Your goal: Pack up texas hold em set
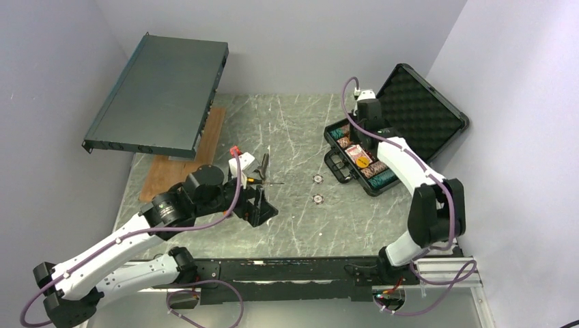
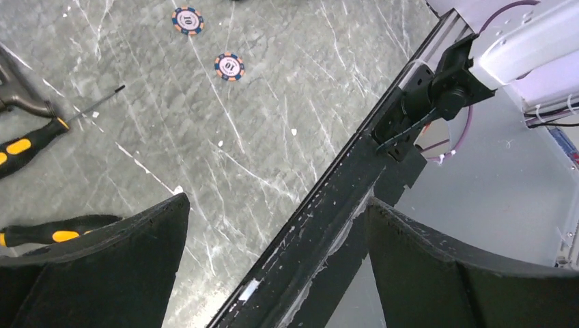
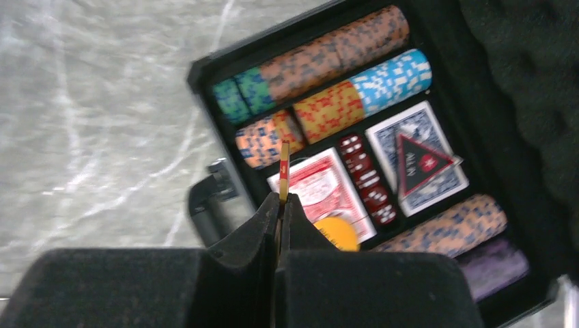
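Observation:
The black case (image 1: 456, 123) lies open at the back right, its foam lid tilted up. Its tray (image 3: 205, 68) holds rows of striped chips (image 3: 328, 58), a red deck (image 3: 321, 184), a blue deck (image 3: 416, 157), dark red dice (image 3: 365, 181) and an orange button (image 3: 338, 232). My right gripper (image 3: 281, 201) hovers over the tray (image 1: 332, 146), shut on a yellow-and-red chip (image 3: 283, 171) held edge-on. Two loose chips (image 1: 318, 179) (image 1: 318, 199) lie mid-table, and the left wrist view shows them too (image 2: 187, 20) (image 2: 229, 66). My left gripper (image 2: 278, 201) stands wide open and empty above the table.
Orange-handled screwdrivers (image 2: 41, 137) (image 2: 61, 232) lie behind and beneath my left gripper. A large dark-grey rack unit (image 1: 160, 96) leans at the back left over a wooden board (image 1: 184, 154). A black rail (image 2: 355, 184) runs along the table's near edge.

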Robot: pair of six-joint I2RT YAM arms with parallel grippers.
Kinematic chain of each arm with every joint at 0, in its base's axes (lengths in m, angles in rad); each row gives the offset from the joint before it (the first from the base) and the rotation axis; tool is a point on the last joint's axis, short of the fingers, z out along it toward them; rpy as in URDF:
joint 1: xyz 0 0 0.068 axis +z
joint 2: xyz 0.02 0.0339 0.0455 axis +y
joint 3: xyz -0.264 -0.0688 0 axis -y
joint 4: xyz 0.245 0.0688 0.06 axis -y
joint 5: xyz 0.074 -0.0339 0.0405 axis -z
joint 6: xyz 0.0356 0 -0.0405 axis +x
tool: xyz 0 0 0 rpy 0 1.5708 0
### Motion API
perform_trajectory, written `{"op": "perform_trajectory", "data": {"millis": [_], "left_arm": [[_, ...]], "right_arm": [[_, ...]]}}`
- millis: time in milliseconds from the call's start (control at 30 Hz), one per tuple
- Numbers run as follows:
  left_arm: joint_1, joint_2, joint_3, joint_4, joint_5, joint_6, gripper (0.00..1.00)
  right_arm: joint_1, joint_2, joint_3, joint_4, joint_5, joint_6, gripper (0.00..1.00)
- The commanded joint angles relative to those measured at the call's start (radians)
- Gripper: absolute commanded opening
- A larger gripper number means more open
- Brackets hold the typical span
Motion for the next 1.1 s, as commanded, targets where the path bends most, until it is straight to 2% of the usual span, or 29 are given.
{"op": "perform_trajectory", "data": {"millis": [0,67,133,233,400,833,900,967,1067], "left_arm": [[-0.002,-0.081,-0.049,0.023,0.039,-0.098,0.99],[-0.001,-0.105,-0.086,0.074,0.049,-0.123,0.99],[-0.002,-0.118,-0.104,0.097,0.045,-0.14,0.99],[-0.003,-0.125,-0.11,0.094,0.025,-0.167,0.99],[-0.003,-0.126,-0.147,0.131,0.021,-0.203,0.99],[-0.003,-0.041,-0.086,0.119,0.032,-0.181,0.99],[-0.002,-0.033,-0.086,0.124,0.035,-0.183,0.99],[-0.003,-0.025,-0.081,0.119,0.034,-0.182,0.99],[-0.004,-0.018,-0.076,0.109,0.03,-0.184,0.99]], "right_arm": [[-0.086,0.091,0.029,0.076,-0.179,-0.361,0.0],[-0.105,0.144,0.062,0.086,-0.199,-0.414,0.0],[-0.119,0.216,0.132,0.017,-0.249,-0.459,0.0],[-0.121,0.279,0.194,-0.022,-0.236,-0.509,0.0],[-0.13,0.292,0.173,0.029,-0.26,-0.524,0.0],[-0.129,0.374,0.182,0.045,-0.262,-0.539,0.0],[-0.13,0.383,0.189,0.043,-0.263,-0.535,0.22],[-0.128,0.375,0.185,0.049,-0.271,-0.526,0.32],[-0.123,0.348,0.175,0.055,-0.268,-0.5,0.41]]}}
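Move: Just ahead of and below the right hand, which already holds a chip on edge, is the gap in the second chip row: about 6 cm ahead, 3 cm right and 12 cm down. The red card box lies level ahead-wise and 5 cm right; the blue cards 5 cm ahead, 11 cm right; the green-brown chip row 11 cm ahead, 3 cm right. From the left hand the gap is about 32 cm ahead, 32 cm right, 21 cm down. Sinking some 10 cm while reaching about 5 cm forward and slightly right, the right hand brings the pinched chip down to the second row's gap, turning counter-clockwise and tipping its fingers further down. There it stops and opens its fingers about a third, letting go of the chip. The empty left hand settles about 3 cm lower, staying open. ##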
